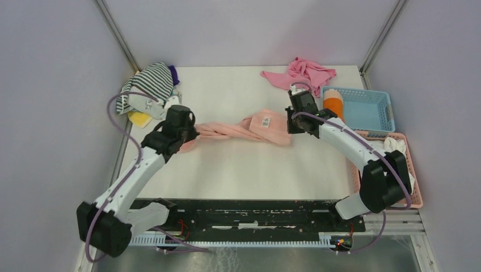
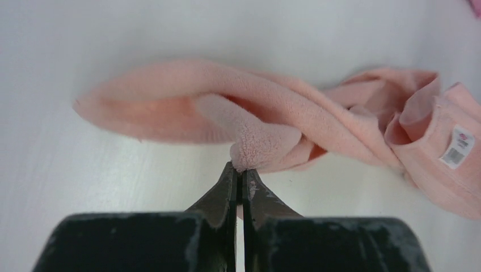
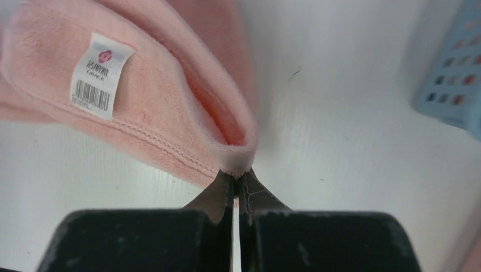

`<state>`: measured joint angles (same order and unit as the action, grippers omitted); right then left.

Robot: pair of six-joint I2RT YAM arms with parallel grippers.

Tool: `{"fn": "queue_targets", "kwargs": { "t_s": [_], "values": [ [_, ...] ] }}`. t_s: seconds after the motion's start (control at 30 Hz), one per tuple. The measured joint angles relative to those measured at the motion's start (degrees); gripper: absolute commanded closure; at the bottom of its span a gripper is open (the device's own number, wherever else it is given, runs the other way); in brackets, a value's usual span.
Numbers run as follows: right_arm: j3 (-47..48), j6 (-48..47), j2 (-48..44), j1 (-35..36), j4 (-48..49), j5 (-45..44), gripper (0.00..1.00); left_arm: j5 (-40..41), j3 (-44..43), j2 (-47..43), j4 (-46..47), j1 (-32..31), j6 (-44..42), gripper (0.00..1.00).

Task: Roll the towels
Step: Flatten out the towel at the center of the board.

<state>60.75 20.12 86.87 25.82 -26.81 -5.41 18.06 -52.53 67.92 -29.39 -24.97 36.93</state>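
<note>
A pale pink towel point(image 1: 238, 129) lies twisted into a loose rope across the middle of the table, its white label point(image 1: 265, 120) facing up near the right end. My left gripper point(image 1: 190, 137) is shut on a fold at the towel's left end; in the left wrist view the jaws point(image 2: 243, 170) pinch the terry cloth point(image 2: 187, 76). My right gripper point(image 1: 290, 127) is shut on the hemmed right edge, which the right wrist view shows nipped at the tips point(image 3: 237, 173), beside the label point(image 3: 101, 73). An orange towel point(image 1: 333, 105), rolled, lies in the blue basket point(image 1: 368, 107).
A crumpled pink cloth point(image 1: 300, 72) lies at the back edge. A striped cloth point(image 1: 150, 82) and something yellow point(image 1: 139, 118) sit at the back left. A pink basket point(image 1: 417, 187) holding white cloth stands at the right, in front of the blue one.
</note>
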Motion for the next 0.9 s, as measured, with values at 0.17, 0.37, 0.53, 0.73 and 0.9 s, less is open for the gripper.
{"fn": "queue_targets", "kwargs": {
  "t_s": [0.17,0.37,0.53,0.73,0.9],
  "values": [
    [11.1,-0.7,-4.6,-3.3,-10.3,-5.4,1.0,2.8,-0.7,-14.5,-8.7,7.2,-2.4,0.97],
    [26.4,-1.0,-3.1,-11.1,-17.3,-10.1,0.81,8.2,-2.3,-21.3,-15.6,9.2,-5.4,0.97],
    [34.8,-2.0,6.8,-13.6,-19.6,-10.9,0.37,10.1,-2.1,-21.3,-16.4,9.2,-7.1,0.97],
    [31.1,-3.7,10.9,-12.7,-20.4,-4.1,0.35,8.8,0.3,-18.4,-14.6,9.3,-8.8,0.97],
    [20.6,-3.7,5.8,-11.5,-19.6,-0.8,0.39,11.1,-0.2,-16.8,-14.7,9.8,-9.8,0.97]
  ]
}}
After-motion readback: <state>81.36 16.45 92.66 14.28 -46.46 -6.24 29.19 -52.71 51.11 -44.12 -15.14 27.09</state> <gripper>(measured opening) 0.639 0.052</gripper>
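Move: The bunched pink towel is already pinched at one end by each gripper. Its middle lies about 25 cm to the left gripper's right, level with it and 13 cm lower, and about 25 cm to the right gripper's left, level with it and 6 cm lower. From the right gripper, the blue basket's middle stands some 37 cm right and 12 cm ahead, and the bright pink cloth some 31 cm ahead and 6 cm right. Fling the towel open between the grippers: swing the right one up about 16 cm while driving it right and forward towards the blue basket, open its fingers near the top to let go, then sink some 10 cm and draw back over the towel. Meanwhile pull the left gripper left about 10 cm, rising and drawing back, then let it sink slightly, keeping its pinch. ##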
